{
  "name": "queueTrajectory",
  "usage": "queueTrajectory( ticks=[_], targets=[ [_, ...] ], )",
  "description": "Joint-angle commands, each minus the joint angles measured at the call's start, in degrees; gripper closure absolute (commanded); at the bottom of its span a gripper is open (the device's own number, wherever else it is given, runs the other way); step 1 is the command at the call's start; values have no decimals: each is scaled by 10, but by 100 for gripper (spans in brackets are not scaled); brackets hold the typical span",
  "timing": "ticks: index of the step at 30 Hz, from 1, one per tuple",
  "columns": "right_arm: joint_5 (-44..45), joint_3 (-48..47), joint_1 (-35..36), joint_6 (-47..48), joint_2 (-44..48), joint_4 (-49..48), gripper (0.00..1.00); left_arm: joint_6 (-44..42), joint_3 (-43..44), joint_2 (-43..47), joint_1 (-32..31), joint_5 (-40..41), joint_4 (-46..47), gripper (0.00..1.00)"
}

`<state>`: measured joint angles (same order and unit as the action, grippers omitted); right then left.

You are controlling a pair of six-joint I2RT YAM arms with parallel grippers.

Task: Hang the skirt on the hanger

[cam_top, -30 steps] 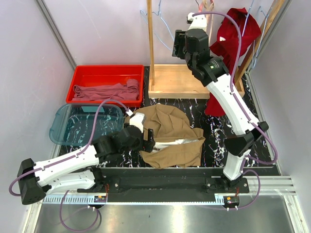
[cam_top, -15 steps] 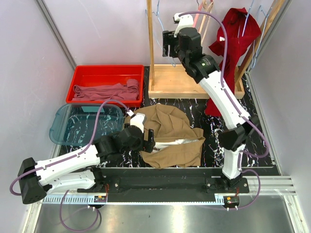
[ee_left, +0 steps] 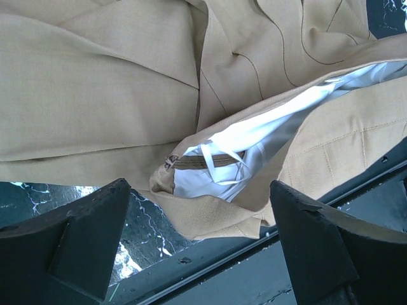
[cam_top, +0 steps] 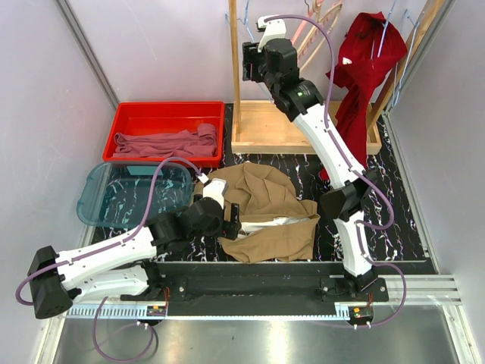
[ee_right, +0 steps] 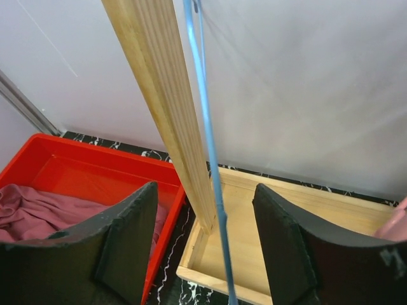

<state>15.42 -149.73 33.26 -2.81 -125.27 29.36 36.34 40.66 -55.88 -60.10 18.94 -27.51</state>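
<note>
The tan skirt [cam_top: 265,208] lies crumpled on the black marbled table, its waist open and showing white lining [ee_left: 254,136]. My left gripper [cam_top: 231,220] is open and low at the skirt's near-left edge; in the left wrist view it [ee_left: 197,190] straddles the waist opening without holding it. My right gripper [cam_top: 254,64] is raised by the rack's left wooden post [cam_top: 235,68]. It is open [ee_right: 205,190], with the thin light-blue hanger wire [ee_right: 206,127] running between its jaws, not clamped. The hanger [cam_top: 247,29] hangs at the post's top.
A red bin [cam_top: 163,115] holds mauve cloth [cam_top: 167,142] at back left, with a clear teal container [cam_top: 129,197] in front of it. The rack's wooden base [cam_top: 273,129] stands at the back. A dark red garment [cam_top: 364,68] and pink hanger [cam_top: 311,30] hang on the right.
My right arm has swung left, from near the dark red garment to the wooden post and the blue wire. The left arm and skirt have not moved.
</note>
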Motion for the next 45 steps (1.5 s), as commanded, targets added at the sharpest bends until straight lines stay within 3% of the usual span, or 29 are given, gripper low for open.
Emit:
queueTrajectory(
  ticks=[1,3,5,6,10,11,16,28,35,39,45],
  targets=[
    [24,-30,-6,11,-15,-9,33,4,-4,2,3,14,16,6],
    [19,-30,-6,12,-14,-9,41,5,-6,2,3,15,16,6],
    [12,-30,-6,11,-11,-10,56,6,-7,1,3,15,17,5],
    [15,-30,-6,7,-11,-10,71,6,-7,0,3,15,17,6],
    [35,-34,-6,1,-3,-12,97,6,-5,-4,4,15,17,6],
    [46,-34,-6,2,2,-18,100,6,-5,-4,4,15,18,6],
    [67,-36,-6,3,32,-36,100,6,-4,-1,4,15,17,6],
    [-9,31,-4,11,147,-22,100,2,2,-3,5,23,15,5],
    [-83,48,2,12,204,113,100,5,10,2,7,30,9,3],
    [-130,137,3,11,285,149,100,5,11,9,8,35,5,3],
    [-225,352,4,20,488,147,100,2,19,16,10,45,-4,2]
  ],
)
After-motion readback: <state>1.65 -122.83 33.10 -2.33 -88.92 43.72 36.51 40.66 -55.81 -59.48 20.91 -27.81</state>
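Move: The blue hanger's near wire stands almost between the right hand's open pads, about 1 cm ahead and 1 cm below. The wooden post is some 8 cm ahead of that hand and 5 cm to its left, its middle about 12 cm lower; the pink hanger hangs roughly 13 cm to the hand's right and 3 cm farther out, about level. From the left hand, the near wire is about 36 cm ahead, 5 cm to the right and 28 cm up. Dipping and easing forward by barely a centimetre, the right hand shuts its fingers on the blue hanger's near wire, then lifts about 10 cm while starting to draw back. Keeping its pinch, it sweeps back towards its base and somewhat right, sinking some 4 cm at the end and turning about 15 degrees counter-clockwise, to end up some 18 cm nearer the base. ##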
